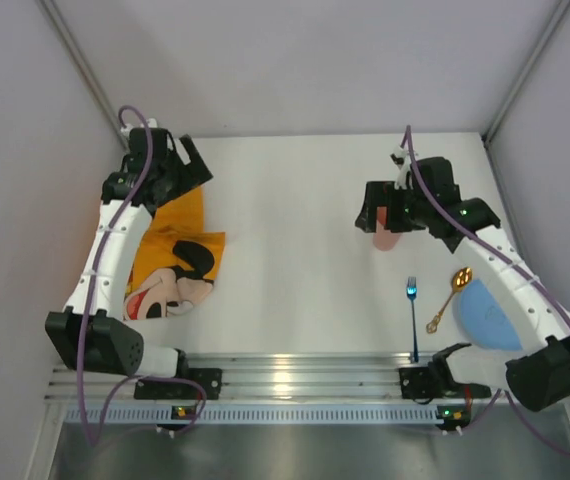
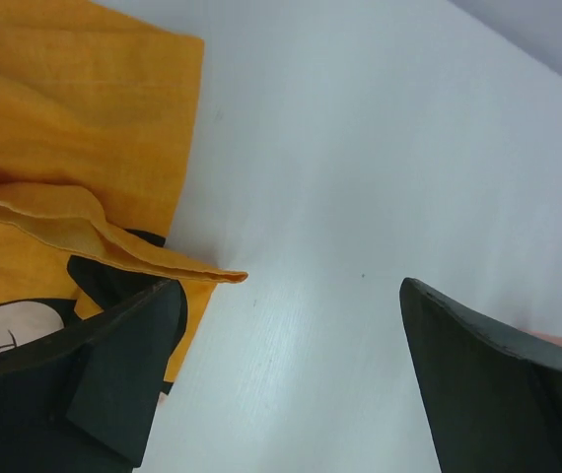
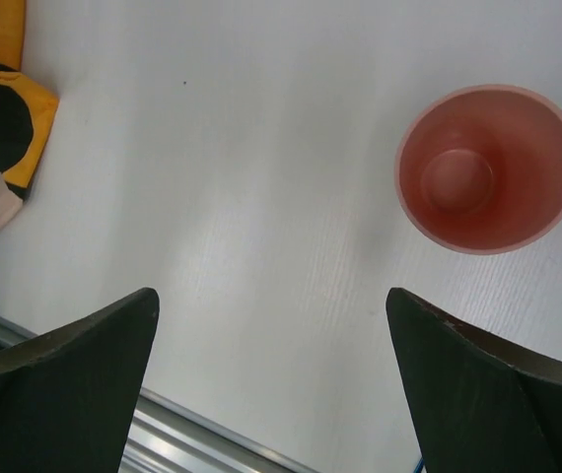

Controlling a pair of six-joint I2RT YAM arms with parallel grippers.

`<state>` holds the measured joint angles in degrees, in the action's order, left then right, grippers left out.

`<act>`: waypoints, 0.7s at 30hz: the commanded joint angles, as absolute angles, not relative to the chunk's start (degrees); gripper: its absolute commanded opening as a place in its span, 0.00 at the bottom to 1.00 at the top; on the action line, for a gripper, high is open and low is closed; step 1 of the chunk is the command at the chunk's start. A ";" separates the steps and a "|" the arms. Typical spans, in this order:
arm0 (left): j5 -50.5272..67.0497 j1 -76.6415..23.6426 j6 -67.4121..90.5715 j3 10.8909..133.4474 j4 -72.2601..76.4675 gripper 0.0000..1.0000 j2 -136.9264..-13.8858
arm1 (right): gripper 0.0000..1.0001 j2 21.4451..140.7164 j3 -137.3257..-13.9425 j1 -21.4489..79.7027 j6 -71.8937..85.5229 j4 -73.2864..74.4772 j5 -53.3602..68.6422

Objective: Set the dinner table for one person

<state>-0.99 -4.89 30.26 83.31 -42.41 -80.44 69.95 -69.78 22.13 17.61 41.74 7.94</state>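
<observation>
The white dinner table [image 1: 295,230] carries a crumpled orange Mickey Mouse placemat [image 1: 180,255] at the left. My left gripper [image 1: 197,163] hovers at the placemat's far edge, open and empty. In the left wrist view the gripper [image 2: 291,286] stands over bare table beside a folded edge of the placemat [image 2: 74,128]. A pink cup [image 1: 386,238] stands upright at the right. My right gripper [image 1: 370,215] is open and empty just beside and above it. In the right wrist view the cup [image 3: 488,168] lies outside the gripper [image 3: 272,296].
A blue fork [image 1: 412,315], a gold spoon [image 1: 449,298] and a blue plate [image 1: 490,315] lie at the near right. Silver rails [image 1: 295,375] run along the near edge. Grey walls close the left, back and right sides.
</observation>
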 commanded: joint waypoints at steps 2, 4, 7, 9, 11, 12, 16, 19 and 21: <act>-14.07 -5.36 39.98 87.12 -47.93 0.98 -74.90 | 1.00 68.91 -72.52 23.82 16.70 41.75 7.65; 4.34 -5.36 30.31 78.02 -38.81 0.98 -69.19 | 1.00 67.86 -71.37 24.52 16.70 41.22 7.91; 10.99 -5.36 33.45 67.28 -27.26 0.98 -61.80 | 1.00 67.06 -71.28 25.75 15.65 41.31 8.53; 8.36 -4.66 35.15 67.41 -34.33 0.98 -64.13 | 1.00 66.36 -71.37 27.33 14.77 41.22 8.26; 7.48 -3.96 34.89 71.09 -41.45 0.98 -69.06 | 1.00 66.36 -71.72 28.73 13.98 41.13 7.91; 7.30 -3.87 34.89 72.23 -47.23 0.98 -73.17 | 1.00 66.62 -71.89 29.35 13.89 41.22 8.17; 6.06 -2.55 37.25 68.50 -41.59 0.98 -70.77 | 1.00 67.59 -72.95 30.59 13.88 40.70 9.31; 5.55 -1.14 39.98 63.56 -36.30 0.98 -68.55 | 1.00 67.50 -72.86 30.67 14.32 40.52 9.93; 1.08 -1.05 40.78 64.86 -39.88 0.93 -72.32 | 1.00 67.41 -72.69 30.59 14.24 40.87 9.58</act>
<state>4.80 -1.54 37.67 63.92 -41.34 -71.99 67.88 -70.61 29.76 14.63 41.60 8.99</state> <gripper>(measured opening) 0.942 0.996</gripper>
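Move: The orange cloth lies flat under the open left hand, its middle some 12 cm to the left, about 4 cm back and roughly 25 cm below; the pointed corner of its fold is 3 cm to the right and level fore and aft. From the open right hand, the cloth is about 54 cm to the left and 5 cm ahead. The pink cup is 9 cm ahead and 5 cm right of the right hand, the fork 11 cm back and 10 cm right. The left hand first lifts about 4 cm and draws back some 6 cm with its fingers tilting up, then sinks roughly 12 cm towards the orange cloth as they tip down by about 20 degrees, staying wide open and well clear of it. Meanwhile the empty right hand eases left and a little back, away from the pink cup, rising slightly and turning some 10 degrees counter-clockwise, fingers still open. ##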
